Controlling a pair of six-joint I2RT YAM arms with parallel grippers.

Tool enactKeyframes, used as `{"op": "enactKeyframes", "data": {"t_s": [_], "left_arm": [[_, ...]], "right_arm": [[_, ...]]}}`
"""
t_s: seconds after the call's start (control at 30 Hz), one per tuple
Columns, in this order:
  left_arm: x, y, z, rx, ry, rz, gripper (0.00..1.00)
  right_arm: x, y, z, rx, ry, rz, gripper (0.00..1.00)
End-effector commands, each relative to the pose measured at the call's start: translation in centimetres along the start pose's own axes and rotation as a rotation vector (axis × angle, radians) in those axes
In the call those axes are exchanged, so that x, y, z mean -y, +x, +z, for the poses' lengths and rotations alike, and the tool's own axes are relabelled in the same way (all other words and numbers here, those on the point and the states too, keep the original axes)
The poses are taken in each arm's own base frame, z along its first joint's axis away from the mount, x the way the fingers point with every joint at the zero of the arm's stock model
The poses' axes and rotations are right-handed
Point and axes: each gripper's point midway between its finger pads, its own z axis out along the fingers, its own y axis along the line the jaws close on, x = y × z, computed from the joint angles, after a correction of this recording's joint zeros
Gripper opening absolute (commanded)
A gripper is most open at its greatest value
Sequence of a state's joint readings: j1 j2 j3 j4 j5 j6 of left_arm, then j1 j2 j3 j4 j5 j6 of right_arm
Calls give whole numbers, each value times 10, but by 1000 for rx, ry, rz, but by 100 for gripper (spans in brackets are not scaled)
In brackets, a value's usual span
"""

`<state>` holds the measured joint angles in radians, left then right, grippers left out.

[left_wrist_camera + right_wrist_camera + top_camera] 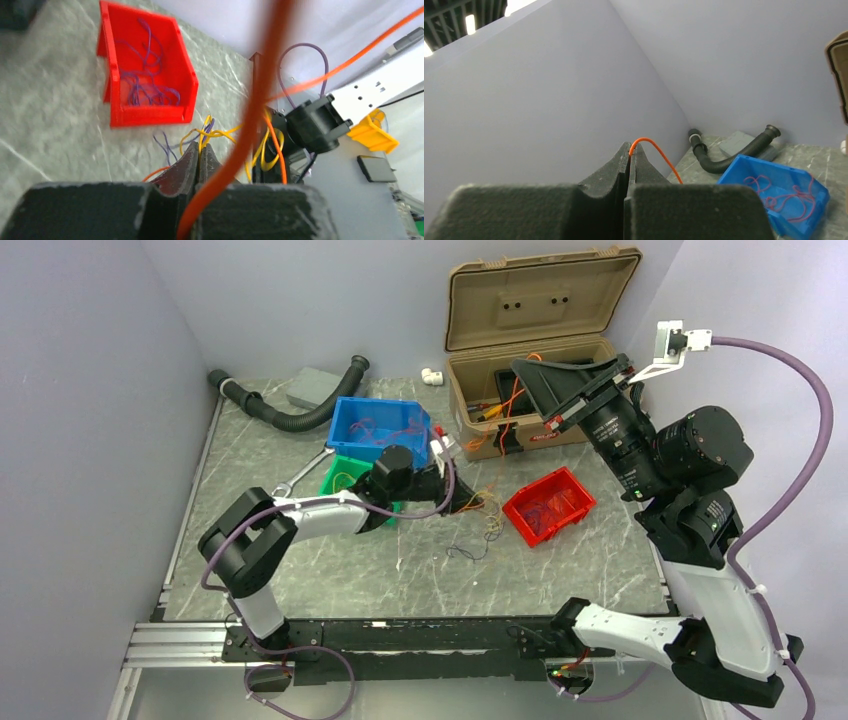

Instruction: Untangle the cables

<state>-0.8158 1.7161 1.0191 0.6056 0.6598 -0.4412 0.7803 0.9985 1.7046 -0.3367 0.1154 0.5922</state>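
The cables are a small tangle of yellow, orange and purple wires on the table between the green and red bins. My left gripper reaches into it, and the left wrist view shows that gripper shut on a yellow cable. A blurred orange cable crosses close in front of that camera. My right gripper is raised high by the tan case. In its wrist view the right gripper is shut on a thin orange cable, which hangs down towards the tangle.
A blue bin and a green bin sit left of the tangle, and a red bin holding purple wires sits to its right. An open tan case stands behind. A black hose, a wrench and a loose dark wire lie on the table.
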Motion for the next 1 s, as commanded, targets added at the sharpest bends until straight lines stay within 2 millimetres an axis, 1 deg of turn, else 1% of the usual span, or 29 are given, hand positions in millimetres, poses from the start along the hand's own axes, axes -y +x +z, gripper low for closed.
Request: {"op": "enactKeyframes", "data": {"t_s": [0.0,0.07,0.17,0.2,0.23,0.27,0.37,0.47,0.6,0.67,0.77,0.8,0.87,0.97], "left_arm": [[-3,12,-23,88,49,-88,0],[-12,33,-36,73,26,-128,0],[-19,68,-57,43,-46,-149,0],[-23,77,-63,29,-83,-152,0],[-28,91,-72,11,-134,-162,0],[-30,98,-79,0,-168,-157,0],[-37,111,-102,-5,-293,-161,0],[-48,126,-127,-22,-446,-203,0],[-46,139,-153,-13,-533,-223,0],[-45,144,-164,-7,-569,-234,0],[-36,142,-175,12,-572,-227,0],[-33,137,-178,20,-575,-222,0],[-29,127,-183,24,-589,-199,0],[-23,111,-193,20,-630,-166,0]], "right_arm": [[-1,-39,-7,114,41,-61,0],[4,-51,-13,152,82,-103,0],[11,-69,-22,211,134,-146,0],[14,-71,-23,223,152,-160,0],[17,-75,-24,234,168,-171,0],[19,-77,-26,241,183,-180,0],[26,-78,-26,249,219,-203,0],[35,-77,-25,256,258,-227,0],[47,-65,-11,226,302,-266,0],[53,-54,-1,193,319,-282,0],[71,-23,22,113,356,-305,0],[77,-9,29,76,362,-310,0],[88,25,44,-18,361,-310,0],[106,81,54,-171,351,-300,0]]}}
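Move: My left hand has yellow and purple cable ends pinched. The clear table spot for them lies about 17 cm left, 5 cm back and some 19 cm below; the green bin is 26 cm left and 15 cm ahead, the red bin 19 cm right and 9 cm ahead. From my high right hand, gripping the orange cable, the tangle is roughly 5 cm ahead, 3 cm left and 42 cm down, the blue bin 38 cm ahead and 23 cm left. With my left hand I keep the yellow and purple pinched and carry them about 18 cm left, sinking some 10 cm, mostly early, and easing 5 cm back to the near side of the green bin, turning 30 degrees counter-clockwise. My right hand keeps the orange, swings right, then comes back left while going about 9 cm forward and 8 cm down, turning clockwise with its left side dipping. ##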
